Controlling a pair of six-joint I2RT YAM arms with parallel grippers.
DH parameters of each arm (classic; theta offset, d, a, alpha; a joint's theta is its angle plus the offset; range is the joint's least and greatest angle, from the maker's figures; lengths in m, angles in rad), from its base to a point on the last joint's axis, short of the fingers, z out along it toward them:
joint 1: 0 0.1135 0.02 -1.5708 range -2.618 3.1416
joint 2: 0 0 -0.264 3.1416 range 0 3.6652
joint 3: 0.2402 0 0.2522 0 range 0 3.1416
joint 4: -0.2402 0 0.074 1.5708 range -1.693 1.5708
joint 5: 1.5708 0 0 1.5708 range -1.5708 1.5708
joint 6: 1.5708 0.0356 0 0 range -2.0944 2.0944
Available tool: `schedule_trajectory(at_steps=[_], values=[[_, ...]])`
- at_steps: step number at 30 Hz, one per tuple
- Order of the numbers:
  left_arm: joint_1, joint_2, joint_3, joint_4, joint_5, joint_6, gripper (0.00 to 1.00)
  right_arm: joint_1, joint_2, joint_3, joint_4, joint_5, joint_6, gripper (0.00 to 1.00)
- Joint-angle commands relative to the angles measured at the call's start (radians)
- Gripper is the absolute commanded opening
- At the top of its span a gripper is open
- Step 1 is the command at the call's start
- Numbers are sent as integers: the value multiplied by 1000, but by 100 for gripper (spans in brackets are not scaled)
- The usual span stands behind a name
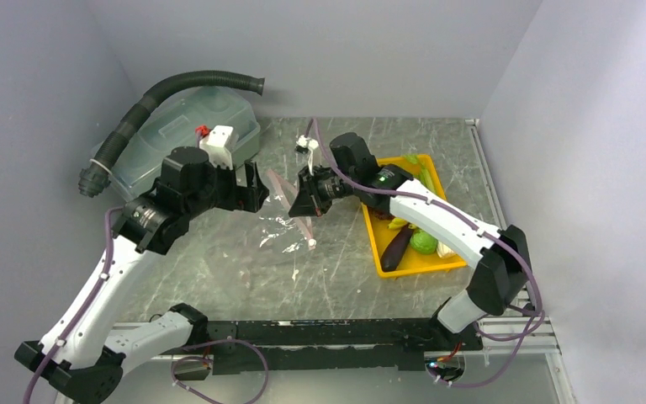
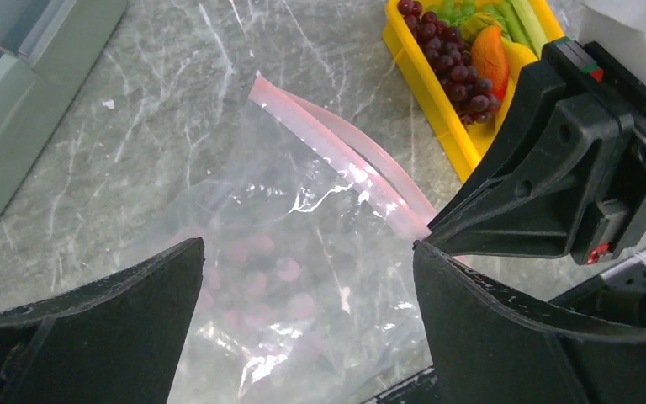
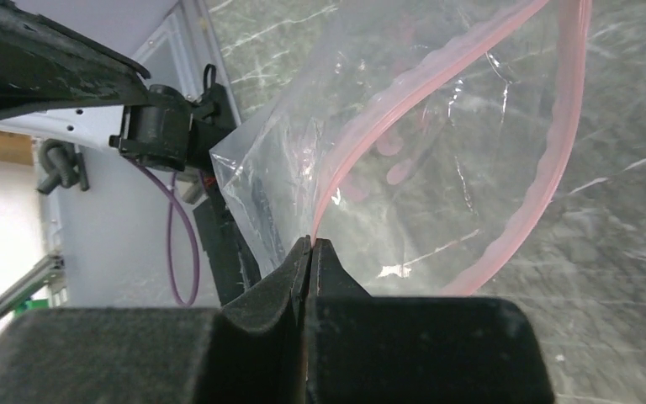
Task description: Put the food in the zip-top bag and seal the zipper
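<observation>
The clear zip-top bag [image 1: 290, 220] lies crumpled mid-table, its mouth lifted. My right gripper [image 3: 311, 242] is shut on one lip of the pink zipper [image 3: 404, 93], which holds the mouth [image 3: 471, 151] agape. In the top view the right gripper [image 1: 309, 202] hangs just right of the bag. My left gripper [image 2: 307, 245] stands wide open above the bag [image 2: 303, 278], gripping nothing, with the zipper [image 2: 345, 160] ahead of its fingers. The food sits in the yellow tray [image 1: 385, 268]: grapes [image 2: 454, 63], pepper [image 2: 489, 57], celery [image 2: 526, 21], eggplant [image 1: 397, 248], a round green vegetable [image 1: 423, 242].
A large translucent lidded tub [image 1: 185, 135] with a black corrugated hose [image 1: 160, 97] over it stands at the back left. Grey walls close in the table on three sides. The two grippers are close together over the bag.
</observation>
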Motion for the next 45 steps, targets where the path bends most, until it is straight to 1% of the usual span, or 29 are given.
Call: schedule_trajectory(at_steps=[1,4,9,18,24,29,35,45], values=[[-5,59,127,-107,53,-59,99,49,-53,113,-120,167,-95,0],[-5,101,189,-151,76,-83,99,89,-57,167,-178,260,-131,0],[-5,131,248,-202,94,-132,98,155,-57,219,-237,428,-170,0],[-5,159,275,-261,50,-231,97,286,-41,280,-284,650,-221,0],[-5,169,289,-300,24,-271,96,337,-58,290,-276,706,-231,0],[-4,161,299,-302,42,-282,96,374,-66,321,-294,757,-234,0],[-5,171,294,-314,66,-292,96,424,-60,359,-308,826,-280,0],[-5,185,300,-339,65,-300,93,500,-51,355,-296,898,-305,0]])
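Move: The left hand hangs open and empty. The bag's zipper rim lies below it, its middle some 5 cm to the right, 4 cm back and about 11 cm down, with the food tray roughly 32 cm right and 6 cm back, and the lidded box about 16 cm left and 10 cm ahead. The right hand already pinches the rim; the left gripper it lifts it to is about 6 cm left, 6 cm ahead and 7 cm above. Still pinching one side of the zipper rim with shut fingers, the right hand carries it up about 6 cm, back 5 and a little left, bringing it up beside the left gripper while rolling some 35 degrees and dipping its fingertips. The left hand rises slightly and settles again, easing back about 2 cm and tipping some 20 degrees further down over the rim, fingers staying wide. ##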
